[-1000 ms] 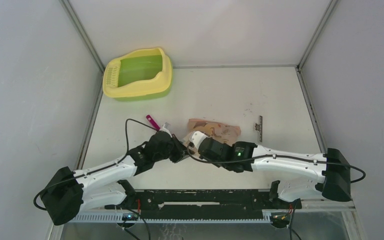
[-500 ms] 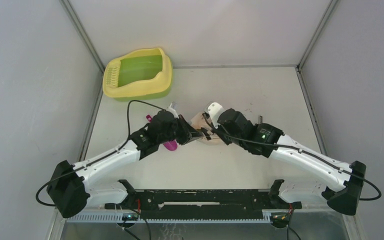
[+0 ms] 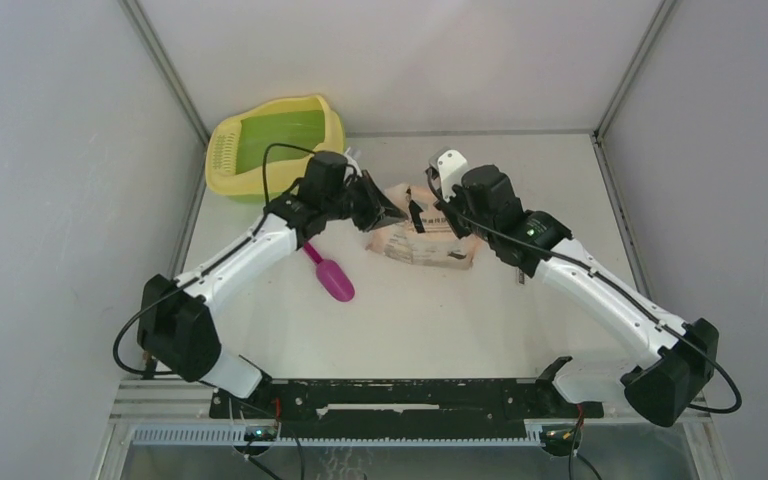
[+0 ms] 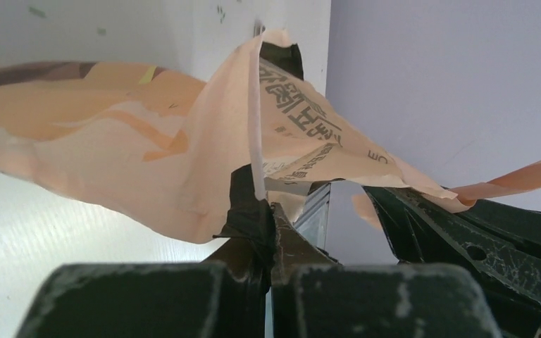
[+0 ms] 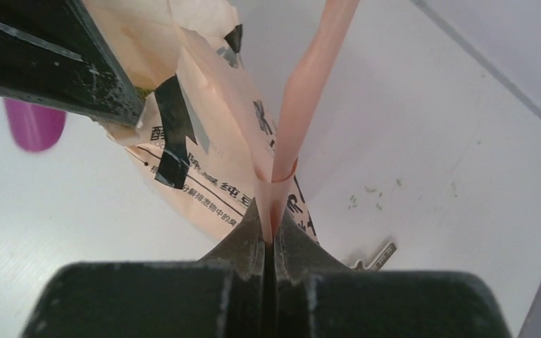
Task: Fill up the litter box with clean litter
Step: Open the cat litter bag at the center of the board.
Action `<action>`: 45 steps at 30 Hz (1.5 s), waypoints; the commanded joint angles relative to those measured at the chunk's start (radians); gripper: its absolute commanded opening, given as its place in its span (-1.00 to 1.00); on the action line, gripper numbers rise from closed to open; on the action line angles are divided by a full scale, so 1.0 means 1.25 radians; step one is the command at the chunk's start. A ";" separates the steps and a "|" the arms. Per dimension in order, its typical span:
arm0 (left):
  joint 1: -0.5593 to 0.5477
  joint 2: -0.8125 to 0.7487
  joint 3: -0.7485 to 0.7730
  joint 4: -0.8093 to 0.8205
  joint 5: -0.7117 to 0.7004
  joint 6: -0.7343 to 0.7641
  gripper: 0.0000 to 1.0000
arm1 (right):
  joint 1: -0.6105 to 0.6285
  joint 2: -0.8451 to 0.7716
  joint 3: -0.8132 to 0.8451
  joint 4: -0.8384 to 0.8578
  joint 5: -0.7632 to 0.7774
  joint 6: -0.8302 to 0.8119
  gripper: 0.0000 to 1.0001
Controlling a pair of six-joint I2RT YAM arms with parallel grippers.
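The litter box [image 3: 228, 160], yellow-walled with a green basin, stands at the far left corner; I make out no granules in it. The flat pink-orange bag [image 3: 428, 245] hangs by its top edge between both grippers, just right of the box. My left gripper [image 3: 388, 213] is shut on a fold of the bag [image 4: 148, 141], seen up close at the left gripper [image 4: 266, 211]. My right gripper [image 3: 449, 210] is shut on another edge of the bag [image 5: 211, 162], pinched at the right gripper [image 5: 272, 229]. Clean litter inside the bag is hidden; a few specks [image 5: 365, 198] lie on the table.
A magenta scoop [image 3: 332, 278] lies on the table below the left forearm, also visible as the scoop [image 5: 35, 128] in the right wrist view. A small metal strip [image 5: 377, 255] lies near the right arm. Grey walls close in the table on three sides.
Both arms have reached away from their bases toward the litter box, carrying the bag up off the table. The right gripper has closed on the bag. The scoop is now uncovered.
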 commanded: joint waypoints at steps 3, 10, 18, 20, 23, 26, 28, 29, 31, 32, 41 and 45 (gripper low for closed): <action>0.062 0.103 0.235 -0.035 0.102 0.077 -0.95 | -0.070 0.040 0.095 0.224 -0.037 -0.040 -1.00; 0.082 0.195 0.434 -0.078 0.136 0.088 -0.94 | -0.106 0.091 0.195 0.266 -0.017 -0.084 -1.00; 0.052 0.109 0.107 -0.003 0.056 0.139 -0.92 | -0.065 0.050 -0.006 0.295 -0.022 -0.055 -1.00; 0.022 0.104 -0.033 0.071 0.037 0.130 -0.92 | -0.048 0.025 -0.113 0.324 -0.037 -0.019 -1.00; -0.029 0.116 -0.240 0.200 0.043 0.075 -0.92 | 0.010 -0.017 -0.251 0.348 0.001 0.033 -1.00; -0.088 0.078 -0.384 0.326 0.036 0.001 -0.89 | 0.084 -0.084 -0.339 0.326 0.047 0.064 -1.00; -0.118 0.033 -0.431 0.328 0.004 -0.014 -0.84 | 0.118 -0.127 -0.361 0.292 0.075 0.086 -1.00; -0.128 0.002 -0.447 0.322 -0.010 -0.019 -0.82 | 0.129 -0.139 -0.361 0.280 0.088 0.098 -1.00; -0.135 -0.038 -0.463 0.293 -0.029 -0.018 -0.73 | 0.133 -0.154 -0.356 0.253 0.092 0.123 -1.00; -0.136 -0.056 -0.462 0.271 -0.042 -0.012 -0.66 | 0.132 -0.161 -0.354 0.238 0.093 0.136 -0.98; -0.138 -0.160 -0.382 0.080 -0.091 0.052 -0.09 | 0.162 -0.182 -0.292 0.072 0.094 0.233 -0.30; -0.138 -0.209 -0.345 0.016 -0.088 0.071 0.08 | 0.172 -0.179 -0.257 0.004 0.098 0.263 -0.14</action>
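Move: Between the two hands the litter bag hangs by its torn mouth, already pinched on both sides. Its middle lies about 4 cm right of the left hand and 6 cm left of the right, a centimetre or so ahead of both and some 11 cm below. The purple scoop lies about 17 cm left of the left hand and 2 cm back, the litter box 33 cm left and 26 cm ahead. The clip is roughly 17 cm right of the right hand, level with it, on the table. Swinging the held bag with both hands together, first some 8 cm forward and 6 cm up, then quickly back and down towards the robot's side of the table: the left about 19 cm back and 24 down, the right 15 back and 19 down. Both then rise 3 to 4 cm while their fingers open roughly halfway, loosening their pinch on the mouth edges. ##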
